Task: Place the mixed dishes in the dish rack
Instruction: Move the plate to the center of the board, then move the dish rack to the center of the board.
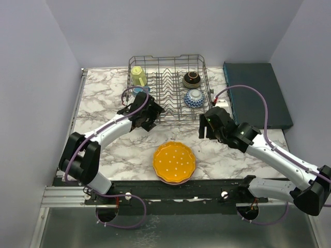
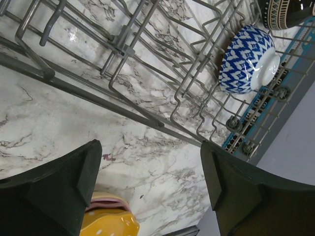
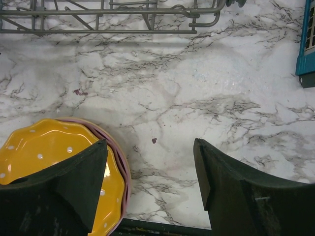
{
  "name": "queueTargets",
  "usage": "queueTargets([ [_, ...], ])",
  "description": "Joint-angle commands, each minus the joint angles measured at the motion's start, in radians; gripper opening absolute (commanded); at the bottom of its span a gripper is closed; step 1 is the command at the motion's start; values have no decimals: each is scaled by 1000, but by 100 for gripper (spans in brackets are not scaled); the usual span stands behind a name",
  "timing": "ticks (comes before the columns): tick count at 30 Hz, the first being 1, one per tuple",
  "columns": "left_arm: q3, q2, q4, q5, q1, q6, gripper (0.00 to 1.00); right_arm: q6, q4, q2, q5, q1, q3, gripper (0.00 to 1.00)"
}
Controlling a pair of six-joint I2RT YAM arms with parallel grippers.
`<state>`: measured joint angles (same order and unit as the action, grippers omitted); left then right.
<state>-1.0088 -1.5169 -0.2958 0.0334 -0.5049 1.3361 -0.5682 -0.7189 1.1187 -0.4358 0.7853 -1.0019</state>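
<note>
The grey wire dish rack stands at the back of the marble table. It holds a yellow mug, a dark brown bowl and a blue-white bowl. A bit of a blue dish shows behind my left wrist. An orange dotted plate lies on a pink plate near the front edge. My left gripper hovers open and empty by the rack's front left side. My right gripper is open and empty, right of the plates. The left wrist view shows the blue-white bowl among the tines.
A flat dark teal box lies right of the rack, its edge in the right wrist view. Purple cables loop over both arms. The table's dark front rail runs just below the plates. Walls close in on three sides.
</note>
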Motion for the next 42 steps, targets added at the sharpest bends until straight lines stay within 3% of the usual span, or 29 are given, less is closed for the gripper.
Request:
queueTargets([
  [1,-45,-48,1,53,3,89,85,-16,13,-32,9,-4,27,76],
  [21,-88,-142,4,1,3,59,39,-27,20,-67,26,-4,70,76],
  [33,-40,-86,4,28,3,25,15,-39,17,-68,35,-3,74,76],
  [38,-22,-54,9,26,3,-30,0,-42,16,-66,42,-4,69,76],
  [42,-2,-15,9,40,6,-87,0,-43,18,-62,45,-4,70,76],
])
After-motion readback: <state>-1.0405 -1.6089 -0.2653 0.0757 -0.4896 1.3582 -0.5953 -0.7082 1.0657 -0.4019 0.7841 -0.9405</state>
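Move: The dish rack's near top rail is what the left hand goes for: the stretch to be gripped is about 2 cm ahead, 1 cm to its right and 3 cm below. The blue patterned bowl lies some 9 cm ahead and 17 cm right, the light-blue mug roughly 10 cm ahead and 7 cm left, the plate about 21 cm back and 8 cm right. From the right hand, that rail stretch is about 8 cm ahead, 22 cm left and lower. The dish rack's near rail is taken by the left hand, which eases about 2 cm forward and a little over 2 cm down onto it while its wide-open fingers close until they pinch the wire between their tips. The hand then holds its place, keeps the grip, and finally tugs the rail about 1 cm left. ##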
